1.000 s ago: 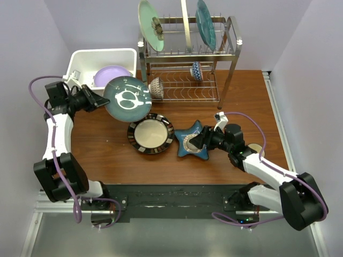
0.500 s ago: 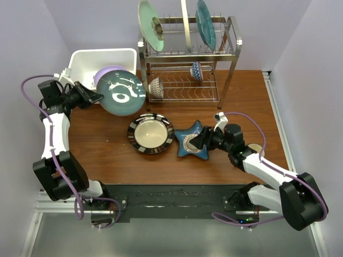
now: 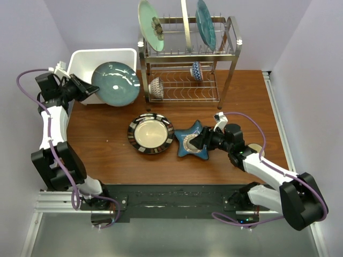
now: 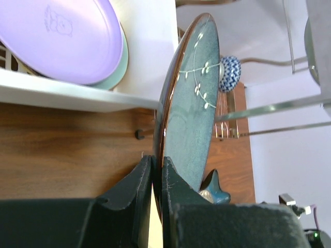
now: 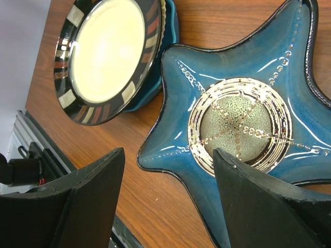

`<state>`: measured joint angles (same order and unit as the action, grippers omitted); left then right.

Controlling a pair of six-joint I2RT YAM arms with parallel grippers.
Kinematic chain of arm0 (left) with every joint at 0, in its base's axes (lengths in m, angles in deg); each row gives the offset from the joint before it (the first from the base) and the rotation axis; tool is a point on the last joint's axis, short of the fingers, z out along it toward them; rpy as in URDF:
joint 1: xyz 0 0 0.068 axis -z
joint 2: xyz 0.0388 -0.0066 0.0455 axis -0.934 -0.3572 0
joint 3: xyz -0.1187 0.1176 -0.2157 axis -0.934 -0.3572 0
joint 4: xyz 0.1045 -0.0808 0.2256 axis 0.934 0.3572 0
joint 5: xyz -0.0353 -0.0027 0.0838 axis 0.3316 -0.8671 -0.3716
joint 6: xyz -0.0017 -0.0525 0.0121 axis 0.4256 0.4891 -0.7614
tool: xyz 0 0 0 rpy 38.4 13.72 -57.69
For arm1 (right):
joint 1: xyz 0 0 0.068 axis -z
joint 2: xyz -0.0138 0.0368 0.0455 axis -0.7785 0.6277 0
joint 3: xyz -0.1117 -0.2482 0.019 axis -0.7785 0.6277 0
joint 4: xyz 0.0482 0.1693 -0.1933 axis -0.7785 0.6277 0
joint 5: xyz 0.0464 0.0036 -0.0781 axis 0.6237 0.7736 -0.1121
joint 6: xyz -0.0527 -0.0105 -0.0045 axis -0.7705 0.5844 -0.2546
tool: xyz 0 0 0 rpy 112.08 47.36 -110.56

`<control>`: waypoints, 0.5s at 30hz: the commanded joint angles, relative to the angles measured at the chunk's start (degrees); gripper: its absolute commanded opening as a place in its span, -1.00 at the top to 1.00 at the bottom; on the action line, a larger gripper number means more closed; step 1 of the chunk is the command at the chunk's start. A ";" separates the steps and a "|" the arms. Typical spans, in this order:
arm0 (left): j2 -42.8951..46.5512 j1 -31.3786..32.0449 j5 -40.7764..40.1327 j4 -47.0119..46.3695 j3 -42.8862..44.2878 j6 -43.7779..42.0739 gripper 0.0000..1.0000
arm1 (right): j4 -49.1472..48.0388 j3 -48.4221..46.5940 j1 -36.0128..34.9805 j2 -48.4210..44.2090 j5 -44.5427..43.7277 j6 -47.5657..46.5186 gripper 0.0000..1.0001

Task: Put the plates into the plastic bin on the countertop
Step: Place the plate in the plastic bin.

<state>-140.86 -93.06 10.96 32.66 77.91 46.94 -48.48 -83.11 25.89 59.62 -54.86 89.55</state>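
My left gripper (image 3: 87, 89) (image 4: 156, 160) is shut on the rim of a teal plate (image 3: 116, 84) (image 4: 194, 103). It holds the plate nearly flat over the near right corner of the white plastic bin (image 3: 102, 52) (image 4: 67, 96). In the bin, a lavender plate (image 4: 62, 36) lies on a pale green one (image 4: 118, 75). On the table, a black-striped plate with a cream centre (image 3: 150, 133) (image 5: 106, 57) lies next to a dark blue star-shaped plate (image 3: 187, 143) (image 5: 238, 119). Over the star plate's middle my right gripper (image 3: 202, 140) (image 5: 168, 152) hovers open, holding nothing.
A two-tier steel wire rack (image 3: 187, 80) stands at the back. Its top tier holds a pale green flower plate (image 3: 150, 24), a thin plate seen edge-on (image 3: 185, 21) and a teal plate (image 3: 205, 24). Two small patterned bowls (image 3: 156, 87) (image 3: 196, 69) sit on its lower tier.
My left arm has swung back and left, carrying the teal plate from above the table to the bin's corner. The right arm has not moved.
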 commanded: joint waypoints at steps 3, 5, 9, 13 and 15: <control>-1.45 -0.62 2.04 -13.36 5.76 8.31 1.00 | -1.65 -2.22 -0.34 0.77 0.27 -0.58 -0.46; -2.59 -0.71 2.21 -15.64 6.89 9.37 1.00 | -1.74 -2.40 -0.26 0.94 0.36 -0.67 -0.46; -6.37 -0.71 1.51 -16.08 9.80 10.16 1.00 | -1.57 -2.49 -0.26 1.12 0.27 -0.58 -0.46; -8.83 -0.71 0.45 -16.26 13.56 11.83 1.00 | -1.48 -2.57 -0.26 1.29 0.27 -0.49 -0.46; -10.59 -0.71 -0.07 -16.35 15.15 12.53 1.00 | -1.48 -2.66 -0.26 1.47 0.36 -0.58 -0.46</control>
<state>-151.38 -93.10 8.49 25.40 85.65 54.00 -48.53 -83.22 25.89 60.43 -54.86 89.57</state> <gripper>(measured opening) 0.140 0.725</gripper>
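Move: Ahead of the left hand, which already pinches the grey-blue plate by its left edge, lies the plastic bin: its middle is about 17 cm forward, straight ahead and some 17 cm lower. In the bin the lilac plate lies roughly 20 cm ahead and 4 cm right; the dark-rimmed plate is about 25 cm right and 10 cm back, on the table. From the right hand the bin's middle is some 37 cm ahead and 57 cm left. Carrying the grey-blue plate by its pinched left edge, the left hand sweeps about 6 cm forward and slightly left towards the bin at nearly constant height, speeding up a little. The wrist swings about 5 degrees counter-clockwise and the fingers keep their hold. ##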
